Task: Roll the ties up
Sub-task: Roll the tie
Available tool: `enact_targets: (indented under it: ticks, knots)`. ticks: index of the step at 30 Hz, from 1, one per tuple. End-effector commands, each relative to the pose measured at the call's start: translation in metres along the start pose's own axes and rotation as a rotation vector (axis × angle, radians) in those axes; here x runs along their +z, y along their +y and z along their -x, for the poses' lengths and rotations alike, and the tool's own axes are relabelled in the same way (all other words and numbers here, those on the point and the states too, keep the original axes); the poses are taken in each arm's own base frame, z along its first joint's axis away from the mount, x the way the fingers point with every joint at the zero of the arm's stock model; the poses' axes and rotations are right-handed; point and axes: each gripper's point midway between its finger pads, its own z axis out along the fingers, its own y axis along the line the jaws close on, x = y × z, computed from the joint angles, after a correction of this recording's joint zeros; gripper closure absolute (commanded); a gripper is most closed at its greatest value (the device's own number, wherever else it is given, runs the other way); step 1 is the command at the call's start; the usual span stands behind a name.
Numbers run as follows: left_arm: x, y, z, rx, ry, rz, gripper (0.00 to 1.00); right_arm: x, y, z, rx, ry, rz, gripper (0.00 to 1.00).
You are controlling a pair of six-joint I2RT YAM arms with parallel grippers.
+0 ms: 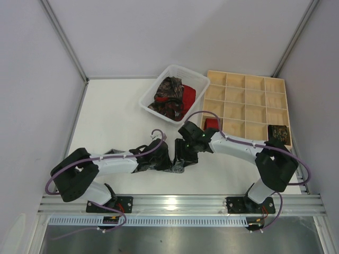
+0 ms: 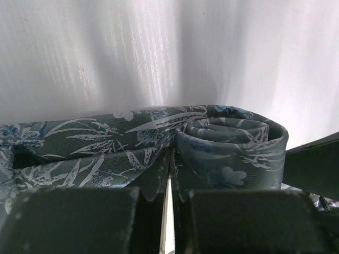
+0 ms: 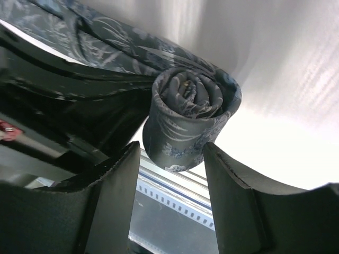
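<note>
A grey patterned tie lies on the white table, one end wound into a tight roll, also seen as the coil in the left wrist view. Its loose strip runs off to the left. My left gripper is shut on the fabric right beside the roll. My right gripper is open, its fingers standing either side of the roll's lower end with gaps. From above, both grippers meet at the roll near the table's front edge.
A white basket at the back holds a dark paisley tie and a red tie. The wooden grid tray at the right holds a red roll and a dark roll.
</note>
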Motion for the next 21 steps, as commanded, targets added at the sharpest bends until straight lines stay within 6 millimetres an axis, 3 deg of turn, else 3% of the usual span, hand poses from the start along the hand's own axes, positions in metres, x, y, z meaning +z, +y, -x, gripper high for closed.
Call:
enact_targets:
  ticks: [1, 5, 9, 21]
  knots:
    - [-0.005, 0.008, 0.008, 0.016, -0.038, 0.039, 0.93, -0.005, 0.021, 0.011, -0.019, -0.020, 0.046, 0.43]
    - [-0.010, 0.012, 0.012, 0.020, -0.053, 0.068, 0.89, 0.001, 0.016, 0.009, -0.026, -0.005, 0.024, 0.43]
    - [-0.019, 0.017, 0.016, 0.033, -0.061, 0.114, 0.78, 0.006, 0.010, 0.008, -0.024, 0.001, 0.011, 0.43]
    - [-0.058, 0.032, 0.038, 0.020, -0.165, 0.207, 0.71, 0.009, 0.009, 0.014, -0.031, -0.012, 0.014, 0.42]
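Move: The rolled part of the tie sits about 3 cm to the right of the shut left fingers, level with them fore and aft and 1 cm above. The middle of the tie's flat stretch is some 13 cm left and 3 cm ahead of the left hand, about 1 cm lower. From the right hand, the roll is roughly 2 cm left and 3 cm below. From there too, the red rolled tie lies about 20 cm ahead and 14 cm right, and the white basket 33 cm ahead, 3 cm left. The left hand comes off the tie at the left foot of the roll and draws away about 5 cm to the left along the flat stretch, opening its fingers partway as it goes, rising a couple of centimetres towards the end and swinging its fingertips some 10 degrees closer to straight down. The right hand, fingers still about half open across the roll, first edges slightly forward, left and up, then sinks a good centimetre to settle lower around the roll, without closing. ##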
